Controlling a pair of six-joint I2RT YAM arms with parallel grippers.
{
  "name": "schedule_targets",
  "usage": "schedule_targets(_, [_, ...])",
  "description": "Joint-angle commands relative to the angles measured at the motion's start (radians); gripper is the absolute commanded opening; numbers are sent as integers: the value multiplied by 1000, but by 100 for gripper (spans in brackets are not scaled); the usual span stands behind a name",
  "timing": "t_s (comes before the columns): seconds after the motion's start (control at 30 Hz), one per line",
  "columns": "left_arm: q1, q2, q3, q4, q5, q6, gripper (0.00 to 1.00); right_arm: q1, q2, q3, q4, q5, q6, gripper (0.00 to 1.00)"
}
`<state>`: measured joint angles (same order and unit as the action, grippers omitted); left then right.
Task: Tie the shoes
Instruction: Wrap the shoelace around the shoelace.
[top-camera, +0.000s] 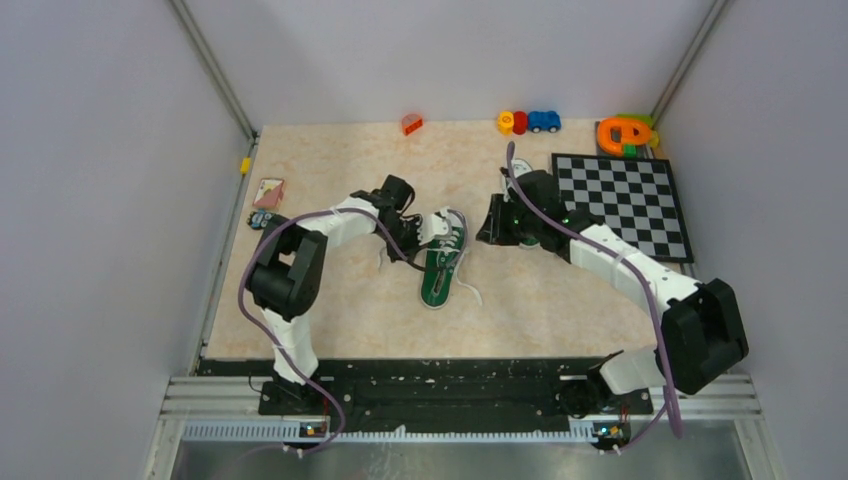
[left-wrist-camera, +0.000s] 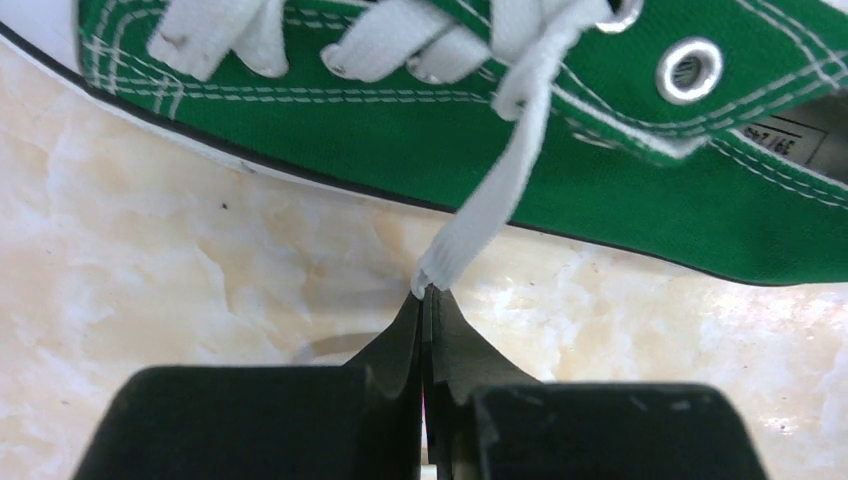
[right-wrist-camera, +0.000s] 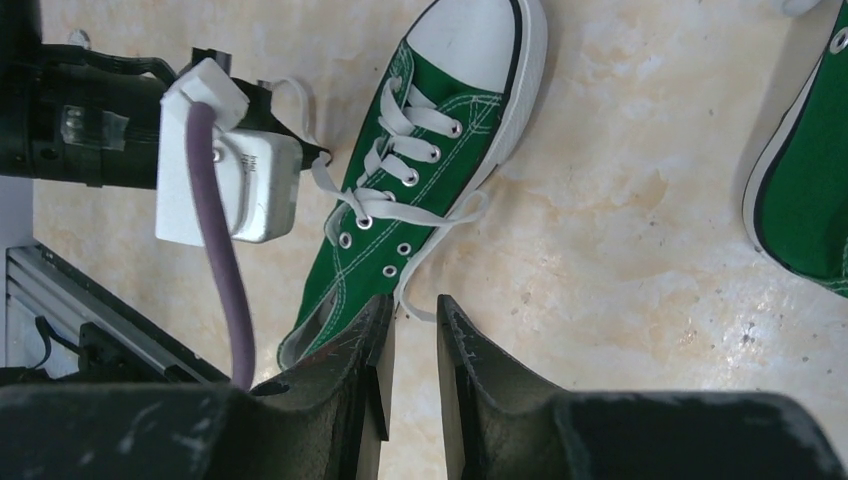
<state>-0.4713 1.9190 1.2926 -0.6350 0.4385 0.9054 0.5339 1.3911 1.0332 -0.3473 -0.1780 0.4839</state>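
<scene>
One green shoe (top-camera: 440, 268) (right-wrist-camera: 420, 180) lies mid-table, its white toe cap pointing away from the arm bases, laces untied. My left gripper (top-camera: 415, 238) (left-wrist-camera: 428, 292) sits at its left side, shut partway along one white lace (left-wrist-camera: 495, 190), which runs taut up to the eyelets. The right gripper (top-camera: 490, 230) (right-wrist-camera: 415, 300) hovers to the right of the shoe's toe half, slightly open and holding nothing. The other lace end (right-wrist-camera: 425, 270) lies loose on the table just beyond its fingertips. A second green shoe (right-wrist-camera: 805, 190) lies to the right, mostly hidden under the right arm in the top view.
A checkerboard (top-camera: 620, 200) lies at the back right with an orange toy (top-camera: 625, 132) behind it. Small toys (top-camera: 525, 122) and a red block (top-camera: 411, 124) line the back edge. A card (top-camera: 268, 190) and a toy car (top-camera: 262, 220) sit at the left edge.
</scene>
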Motion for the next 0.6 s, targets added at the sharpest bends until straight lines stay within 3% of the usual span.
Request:
schedule_targets(0.0, [-4,-120,-68,96,24,-114,0,-3,-21,-25,58,-26,8,24])
schedule_targets(0.23, [4,-286,-196,269,45,-329,0,-3,-37,-62,122,-73,-13,21])
schedule_targets(0.43, [25,-419,-300,457,116,-603,0,-3,-63,-81,156,-136,-64,22])
schedule_targets(0.57, [26,-455,-373,658,135,-754,0,-3,-68,-82,193,-170,-75,22])
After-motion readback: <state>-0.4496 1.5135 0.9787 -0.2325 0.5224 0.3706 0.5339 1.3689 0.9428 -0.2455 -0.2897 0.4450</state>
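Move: The left fingers are shut on their lace just outside the shoe's left side, near the table; the lace crossing it comes from is about 6 cm right, 2 cm back and 4 cm higher, and the shoe's middle 5 cm right and 3 cm back. From the right hand that crossing is some 7 cm left, 2 cm ahead and 9 cm down; the other lace's loop is 3 cm left and 2 cm ahead, 12 cm down. The second shoe stands roughly 10 cm right and 12 cm ahead, 13 cm below. Keeping its pinch on the lace near the end, the left hand first eases back about a centimetre, then lifts briskly some 9 cm beside the shoe, drifting slightly right late on. It turns some 30 degrees as it rises, counter-clockwise and with the fingers swinging up from steeply down to point more to the right. The right hand, fingers still a little apart and empty, creeps about 2 cm back, left and down over the shoe's right side. ##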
